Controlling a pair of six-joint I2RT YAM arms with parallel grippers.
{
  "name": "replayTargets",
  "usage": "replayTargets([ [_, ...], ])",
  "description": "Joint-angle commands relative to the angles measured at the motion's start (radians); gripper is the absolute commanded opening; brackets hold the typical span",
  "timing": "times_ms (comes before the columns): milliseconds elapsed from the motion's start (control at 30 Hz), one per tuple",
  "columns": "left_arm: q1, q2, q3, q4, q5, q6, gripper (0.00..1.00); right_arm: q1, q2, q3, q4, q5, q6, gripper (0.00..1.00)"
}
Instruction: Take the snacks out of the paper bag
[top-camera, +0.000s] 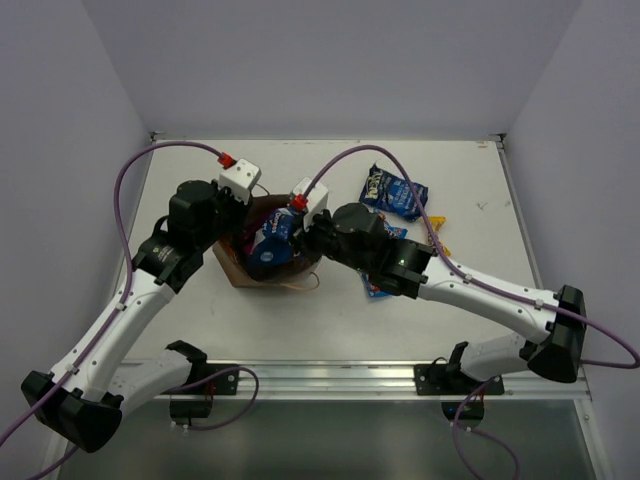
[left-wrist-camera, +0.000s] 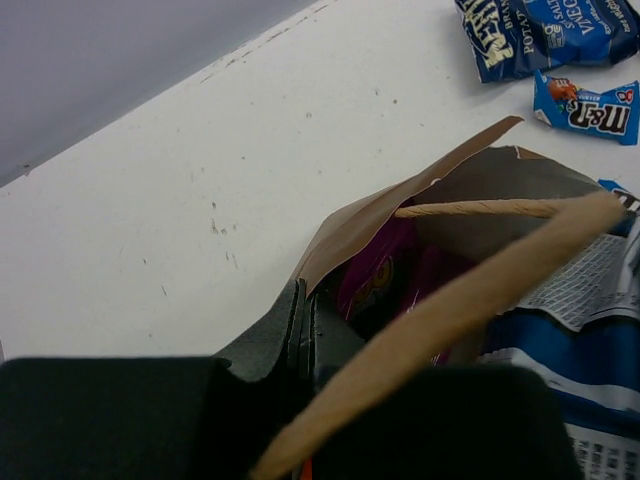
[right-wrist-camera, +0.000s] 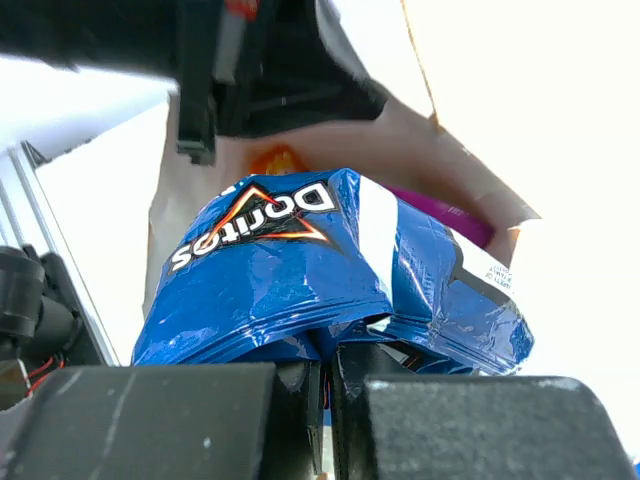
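Observation:
The brown paper bag (top-camera: 240, 268) stands upright on the table between my arms, mouth facing up. My left gripper (left-wrist-camera: 303, 308) is shut on the bag's wall (left-wrist-camera: 350, 225) at the rim, and a twisted handle (left-wrist-camera: 470, 300) crosses in front of it. Inside show a magenta bag (left-wrist-camera: 375, 272) and a blue chip bag (left-wrist-camera: 590, 350). My right gripper (right-wrist-camera: 328, 368) is shut on the top seam of that blue Doritos bag (right-wrist-camera: 290, 265) at the mouth (top-camera: 270, 245). A purple packet (right-wrist-camera: 440, 213) and an orange patch (right-wrist-camera: 275, 160) show behind it.
Snacks lie on the table right of the bag: a blue Kettle chip bag (top-camera: 393, 193), a small blue M&M's pack (left-wrist-camera: 585, 105), another blue packet (top-camera: 378, 289) under my right arm, and a yellow bit (top-camera: 441, 243). Walls close in on three sides.

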Motion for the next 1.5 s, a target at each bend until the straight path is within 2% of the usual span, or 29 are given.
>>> replayTargets([
  [0, -0.002, -0.012, 0.009, 0.057, -0.016, 0.004, 0.0, -0.004, -0.058, 0.04, 0.025, 0.036, -0.037, 0.0],
  [200, -0.002, -0.008, 0.013, 0.058, -0.027, 0.004, 0.0, -0.006, -0.239, 0.051, 0.018, 0.103, -0.058, 0.0],
  [367, -0.002, -0.005, 0.01, 0.06, -0.032, 0.004, 0.0, -0.035, -0.358, 0.033, 0.015, 0.258, -0.124, 0.0],
  [467, -0.002, -0.005, 0.008, 0.064, -0.036, 0.007, 0.0, -0.111, -0.4, 0.004, -0.007, 0.315, -0.11, 0.0],
  [600, -0.002, -0.001, 0.011, 0.063, -0.047, 0.016, 0.0, -0.292, -0.427, -0.087, -0.025, 0.269, -0.002, 0.0],
  [700, -0.002, -0.009, 0.016, 0.063, -0.047, 0.028, 0.0, -0.392, -0.391, -0.116, -0.053, 0.188, 0.047, 0.0],
  [867, -0.002, -0.043, 0.006, 0.097, -0.015, 0.064, 0.0, -0.47, -0.192, -0.11, -0.057, 0.015, 0.092, 0.0],
  [967, -0.002, -0.063, 0.008, 0.124, 0.039, 0.1, 0.0, -0.501, -0.031, -0.047, -0.09, -0.077, 0.129, 0.0],
  [1100, -0.002, -0.092, -0.009, 0.188, 0.063, 0.153, 0.0, -0.521, 0.186, 0.13, -0.174, -0.114, 0.161, 0.01],
  [1200, -0.002, -0.089, -0.02, 0.233, 0.085, 0.192, 0.0, -0.53, 0.304, 0.267, -0.269, -0.114, 0.172, 0.27],
  [1233, -0.002, -0.083, -0.014, 0.236, 0.094, 0.202, 0.0, -0.53, 0.312, 0.298, -0.295, -0.143, 0.166, 0.46],
  [1333, -0.002, -0.064, 0.005, 0.244, 0.114, 0.242, 0.0, -0.524, 0.252, 0.356, -0.349, -0.209, 0.112, 0.75],
  [1400, -0.002, -0.048, 0.008, 0.267, 0.117, 0.275, 0.0, -0.501, 0.161, 0.35, -0.347, -0.237, 0.051, 0.8],
  [1467, -0.002, -0.035, 0.017, 0.305, 0.116, 0.311, 0.0, -0.477, 0.097, 0.327, -0.326, -0.24, -0.007, 0.81],
])
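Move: The shut right fingers already hold the blue Doritos bag at the paper bag's mouth. The paper bag's middle is about 5 cm left, 1 cm ahead and 15 cm below; the bare landing spot is some 18 cm ahead, 12 cm right and 27 cm down. At table level, 15 cm right of that spot and 2 cm farther out, lies the blue chips bag; an M&M's packet is 13 cm right and 7 nearer. From the left hand the spot is roughly 11 cm ahead, 22 right. The right hand draws the Doritos up about 15 cm and swings it some 20 cm right, clear of the paper bag, then sweeps forward and steeply down, easing back left, turned clockwise, and opens low over the bare table before rising a little. The left keeps pinching the paper bag's rim, tilting slightly late on. ##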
